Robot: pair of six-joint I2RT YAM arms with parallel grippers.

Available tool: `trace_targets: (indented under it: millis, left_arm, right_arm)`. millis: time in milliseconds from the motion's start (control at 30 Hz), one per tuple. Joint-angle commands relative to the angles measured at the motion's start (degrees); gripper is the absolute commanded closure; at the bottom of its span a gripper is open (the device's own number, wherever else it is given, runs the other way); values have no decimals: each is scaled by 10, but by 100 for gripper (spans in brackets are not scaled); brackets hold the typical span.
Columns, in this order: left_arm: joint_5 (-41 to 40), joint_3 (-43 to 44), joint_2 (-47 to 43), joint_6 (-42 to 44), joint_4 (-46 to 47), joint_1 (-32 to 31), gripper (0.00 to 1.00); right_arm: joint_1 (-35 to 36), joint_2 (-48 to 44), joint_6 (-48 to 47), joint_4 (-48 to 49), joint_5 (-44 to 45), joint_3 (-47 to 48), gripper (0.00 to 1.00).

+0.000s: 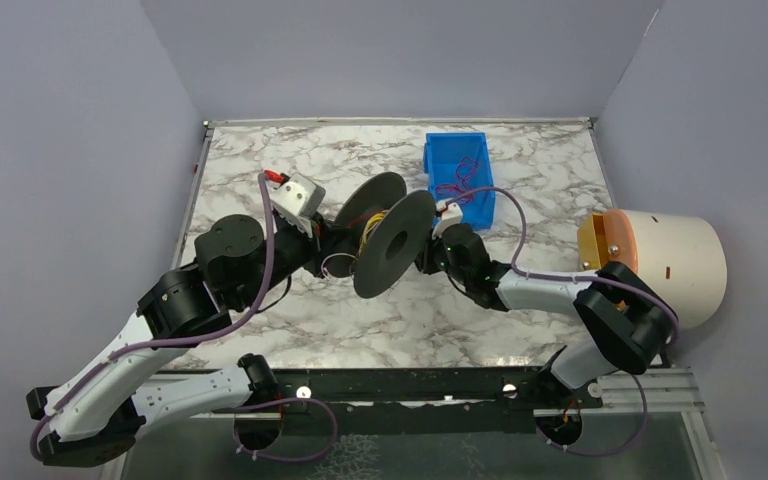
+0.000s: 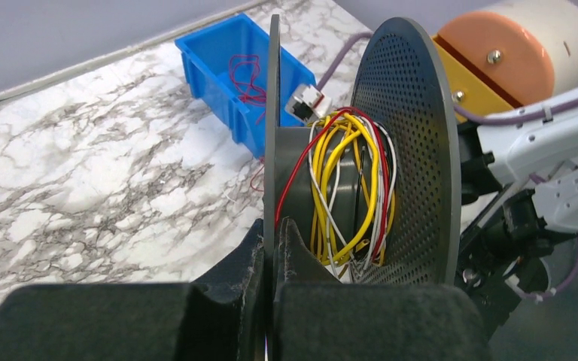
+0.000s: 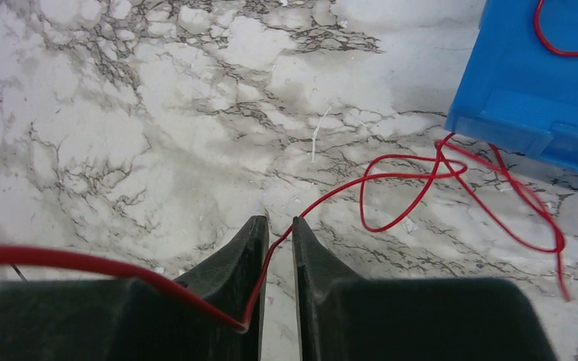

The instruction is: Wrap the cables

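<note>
A dark grey spool [image 1: 390,240] hangs above the table with yellow, white and red cables [image 2: 346,180] wound on its core. My left gripper [image 2: 273,226] is shut on the spool's thin left flange [image 2: 271,113]. One red cable [image 3: 414,174] trails in loops from the blue bin [image 3: 512,98] across the marble and passes between the fingers of my right gripper [image 3: 278,222]. Its jaws stand a narrow gap apart, with the cable lying against the left finger [image 3: 244,248]. The right gripper [image 1: 438,240] sits just right of the spool. More red cables [image 2: 244,75] lie in the bin.
The blue bin [image 1: 430,165] stands at the back, just right of centre. A white cylinder with an orange face [image 1: 660,260] stands at the right edge, close to my right arm. A short white scrap [image 3: 316,135] lies on the marble.
</note>
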Motion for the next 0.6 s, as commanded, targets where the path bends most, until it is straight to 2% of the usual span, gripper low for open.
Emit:
trace_targets:
  millis: [0, 267, 567]
  left_arm:
    - [-65, 31, -10, -28, 87, 1, 100]
    - [-121, 38, 12, -38, 118, 1, 100]
    - [-168, 42, 46, -41, 139, 1, 100]
  right_arm:
    - [-3, 19, -4, 33, -29, -13, 80]
    - [-3, -6, -18, 55, -76, -52, 95]
    - [-3, -84, -4, 76, -125, -126, 99]
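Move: The red cable already runs between my right fingertips, practically at the hand point. From my right hand, its loose loops lie about 4 cm ahead, 1 cm right and 6 cm below; the blue bin's middle is some 16 cm ahead, 7 cm right and 4 cm below. That pinch spot lies from my left hand roughly 12 cm ahead, 18 cm right and 28 cm below. The spool it holds is centred about 4 cm ahead and 8 cm right of it, level. I shut my right fingers on the red cable and draw it back about 5 cm, sinking some 2 cm as I start, away from the blue bin. My left hand keeps its grip on the spool's near flange rim and carries the spool about 4 cm forward and slightly up, turning it roughly 15 degrees counter-clockwise. ##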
